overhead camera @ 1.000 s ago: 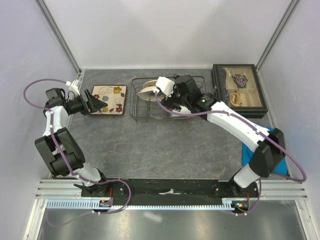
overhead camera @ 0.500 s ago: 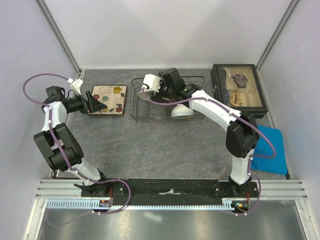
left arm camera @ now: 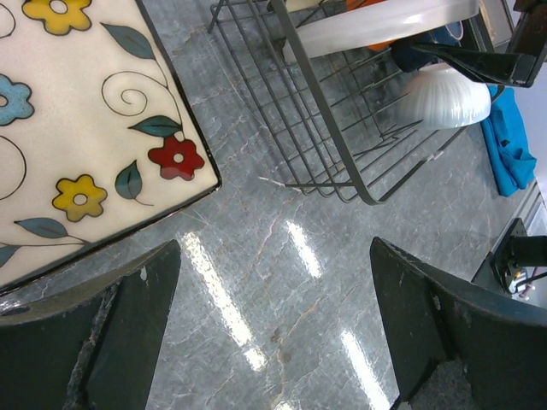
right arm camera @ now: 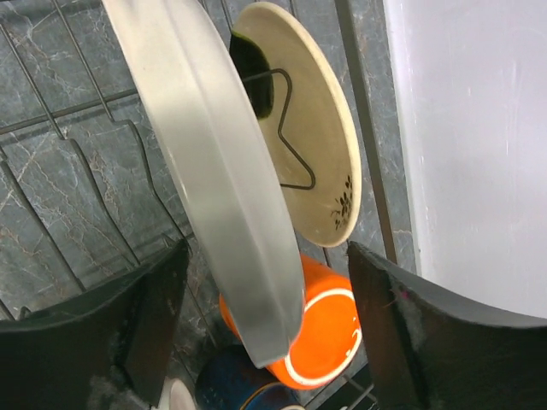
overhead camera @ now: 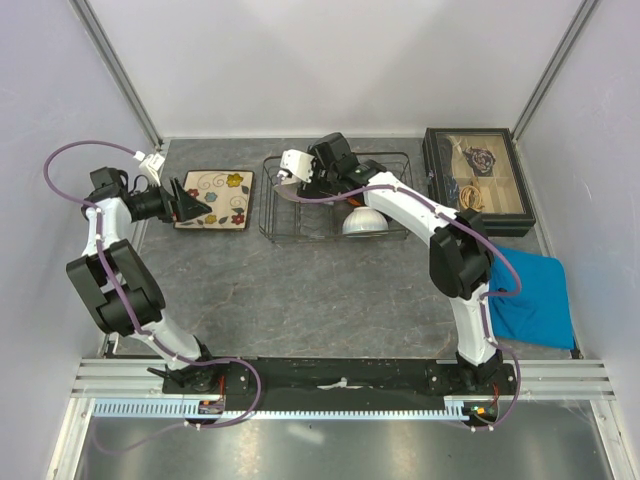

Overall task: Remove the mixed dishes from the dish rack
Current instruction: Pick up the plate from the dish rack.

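Observation:
The dish rack (overhead camera: pixel 385 205) stands at the back middle of the table. My right gripper (overhead camera: pixel 303 183) is down in its left end. In the right wrist view it (right arm camera: pixel 269 325) is open, its jaws either side of the rim of the round pale plate (right arm camera: pixel 222 171), which stands on edge, with a gap on each side. Behind the plate leans a cream bowl (right arm camera: pixel 320 145); below it lie an orange cup (right arm camera: pixel 333 333) and a dark blue mug (right arm camera: pixel 231 384). A white bowl (overhead camera: pixel 365 222) lies upside down in the rack. The square flowered plate (overhead camera: pixel 215 198) lies on the table, left of the rack. My left gripper (left arm camera: pixel 273 316) is open over bare table beside it.
A black glass-lidded box (overhead camera: pixel 478 180) of trinkets sits at the back right. A blue cloth (overhead camera: pixel 530 295) lies by the right edge. Walls close in the table at the back and both sides.
My right arm has swung left across the rack to the standing plate, and its jaws have narrowed a little. The left arm has barely shifted.

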`<state>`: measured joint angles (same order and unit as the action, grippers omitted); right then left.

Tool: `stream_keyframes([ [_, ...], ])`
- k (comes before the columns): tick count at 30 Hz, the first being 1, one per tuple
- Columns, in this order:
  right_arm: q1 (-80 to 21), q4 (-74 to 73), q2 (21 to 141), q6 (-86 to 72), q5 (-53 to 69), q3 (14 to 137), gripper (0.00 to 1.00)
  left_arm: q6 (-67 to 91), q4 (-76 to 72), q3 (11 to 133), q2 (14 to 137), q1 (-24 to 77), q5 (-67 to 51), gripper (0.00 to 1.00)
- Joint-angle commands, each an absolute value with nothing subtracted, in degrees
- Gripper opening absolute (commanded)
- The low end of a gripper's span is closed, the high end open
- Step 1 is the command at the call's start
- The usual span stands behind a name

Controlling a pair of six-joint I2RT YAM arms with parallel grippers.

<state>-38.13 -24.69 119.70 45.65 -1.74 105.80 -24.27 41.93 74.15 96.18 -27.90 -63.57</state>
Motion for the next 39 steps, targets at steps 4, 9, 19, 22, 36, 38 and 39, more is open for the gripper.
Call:
stream_keyframes([
  [4, -38.1, -26.8, 121.5, 46.9, 1.6, 110.2, 0.75, -27.1, 42.4, 77.6, 97.8, -28.1, -65.4, 0.98],
  [9, -38.1, -27.2, 122.0, 47.4, 1.3, 110.5, 0.64, -26.9, 42.4, 77.9, 98.4, -28.1, -66.0, 0.97],
  [19, -38.1, -28.8, 123.0, 47.5, 0.4, 112.3, 0.45, -27.0, 42.5, 77.5, 98.7, -28.1, -66.2, 0.96],
  [22, -38.1, -30.1, 123.1, 47.7, 0.4, 113.3, 0.40, -26.9, 42.5, 77.5, 98.7, -28.2, -66.2, 0.95],
  [36, -38.9, -33.3, 123.2, 47.6, -1.7, 115.8, 0.00, -26.9, 42.4, 77.7, 98.8, -28.2, -66.4, 0.94],
  [38, -39.4, -33.0, 123.0, 47.5, -2.1, 115.9, 0.00, -26.9, 42.5, 77.6, 98.9, -28.2, -66.3, 0.94],
  [39, -39.5, -32.6, 123.0, 47.5, -3.1, 115.9, 0.00, -26.8, 42.4, 77.7, 98.9, -28.2, -66.2, 0.94],
])
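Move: The white plate standing in the dish rack has its right edge between the right hand's open fingers; its middle is about 9 cm to that hand's left, 2 cm back and 4 cm lower. The cream plate stands some 6 cm beyond the white plate's middle, slightly right of it. The orange mug sits roughly 4 cm right of the hand, 1 cm ahead and 7 cm down. From the left hand, the white plate is around 26 cm right and 6 cm ahead, 5 cm lower. The white plate's right edge gets pinched between the right hand's two fingers, which close from nearly wide open to about a third and stop on it. The hand stays almost in place meanwhile, dipping about 1 cm into the rack and coming back up, with the wrist rolling only some 5 degrees, left side down. ##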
